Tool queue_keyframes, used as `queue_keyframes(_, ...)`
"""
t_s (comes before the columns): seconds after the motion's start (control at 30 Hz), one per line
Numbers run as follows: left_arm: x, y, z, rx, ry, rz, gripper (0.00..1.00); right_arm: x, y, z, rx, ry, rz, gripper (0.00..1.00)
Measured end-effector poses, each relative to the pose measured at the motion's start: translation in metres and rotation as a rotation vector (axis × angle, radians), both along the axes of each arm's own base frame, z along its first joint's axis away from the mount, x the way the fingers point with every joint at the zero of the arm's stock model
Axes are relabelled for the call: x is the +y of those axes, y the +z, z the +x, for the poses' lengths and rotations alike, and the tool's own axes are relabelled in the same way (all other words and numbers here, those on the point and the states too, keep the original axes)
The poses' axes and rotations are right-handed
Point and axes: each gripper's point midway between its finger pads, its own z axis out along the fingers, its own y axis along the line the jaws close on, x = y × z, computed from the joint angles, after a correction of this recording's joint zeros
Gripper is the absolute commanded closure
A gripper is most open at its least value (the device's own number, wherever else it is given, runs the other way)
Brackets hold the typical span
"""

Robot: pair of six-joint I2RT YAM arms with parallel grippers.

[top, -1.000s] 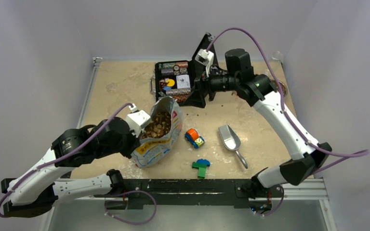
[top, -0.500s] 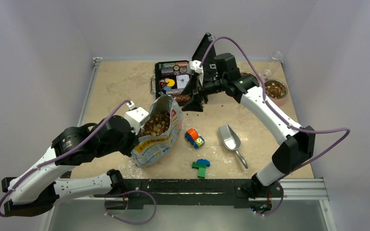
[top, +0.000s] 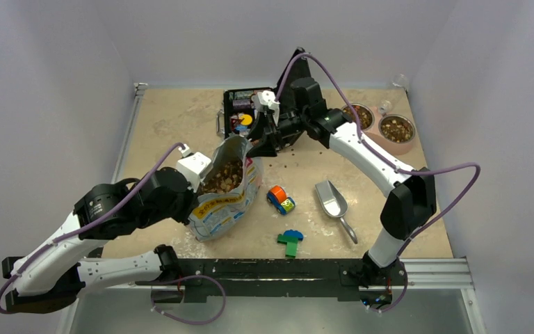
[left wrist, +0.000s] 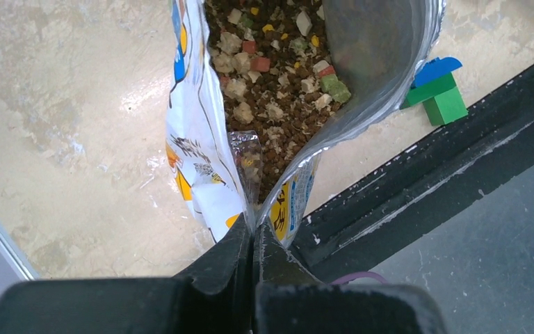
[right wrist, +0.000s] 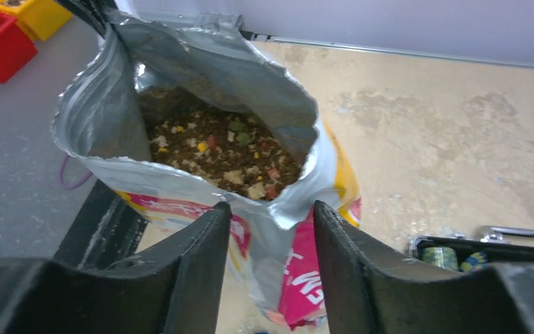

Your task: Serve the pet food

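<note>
An open foil bag (top: 224,209) stands near the left of the table, filled with the pet food (top: 224,176), brown pellets mixed with pale, red and green bits (left wrist: 278,90). My left gripper (left wrist: 254,226) is shut on the bag's near seam (left wrist: 249,202), holding it up. My right gripper (top: 252,144) has come to the bag's far rim. Its jaws (right wrist: 272,209) stand open on either side of the crumpled rim (right wrist: 288,212), not pinching it. The pet food (right wrist: 215,146) lies just beyond them.
Two bowls (top: 359,116) (top: 397,129) holding kibble sit at the back right. A metal scoop (top: 332,200), a toy car (top: 280,200) and green-blue blocks (top: 290,241) lie right of the bag. An open black case (top: 250,118) stands behind it, with loose pellets nearby.
My right arm swung left and down from the case to the bag's far rim, its jaws narrowing. The left gripper kept its hold; the bag's mouth shifted slightly.
</note>
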Motion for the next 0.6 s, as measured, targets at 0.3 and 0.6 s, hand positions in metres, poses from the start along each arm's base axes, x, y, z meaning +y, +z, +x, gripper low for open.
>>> queue_keyframes(0.3,0.007,0.003,0.005,-0.042,0.006,0.025,1.0,0.0,-0.008,-0.01,0.025,0.006,0.076,1.0)
queue_keyframes(0.6,0.032,0.012,0.022,-0.165,0.124,0.03,1.0,-0.028,-0.005,0.001,0.073,-0.242,0.105,1.0)
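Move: The rim corner of the pet food bag I want sits almost between my right fingertips, about 2 cm left and 1 cm back; the bag's middle is roughly 9 cm back, 9 cm left, 14 cm down. About 26 cm below that hand, the toy car lies some 6 cm back, 7 cm right, and the open case 20 cm ahead, 1 cm left. From my left hand, pinching the near-left rim, that corner is about 15 cm ahead, 16 cm right. I finish shutting my half-closed right fingers at the bag's far-right rim corner, easing back and down about 1 cm, then swing the closed hand some 3 cm to the right, turning clockwise about 15 degrees. My left hand keeps its pinch on the rim and draws the bag about 4 cm left and forward, rising slightly and tipping up. ##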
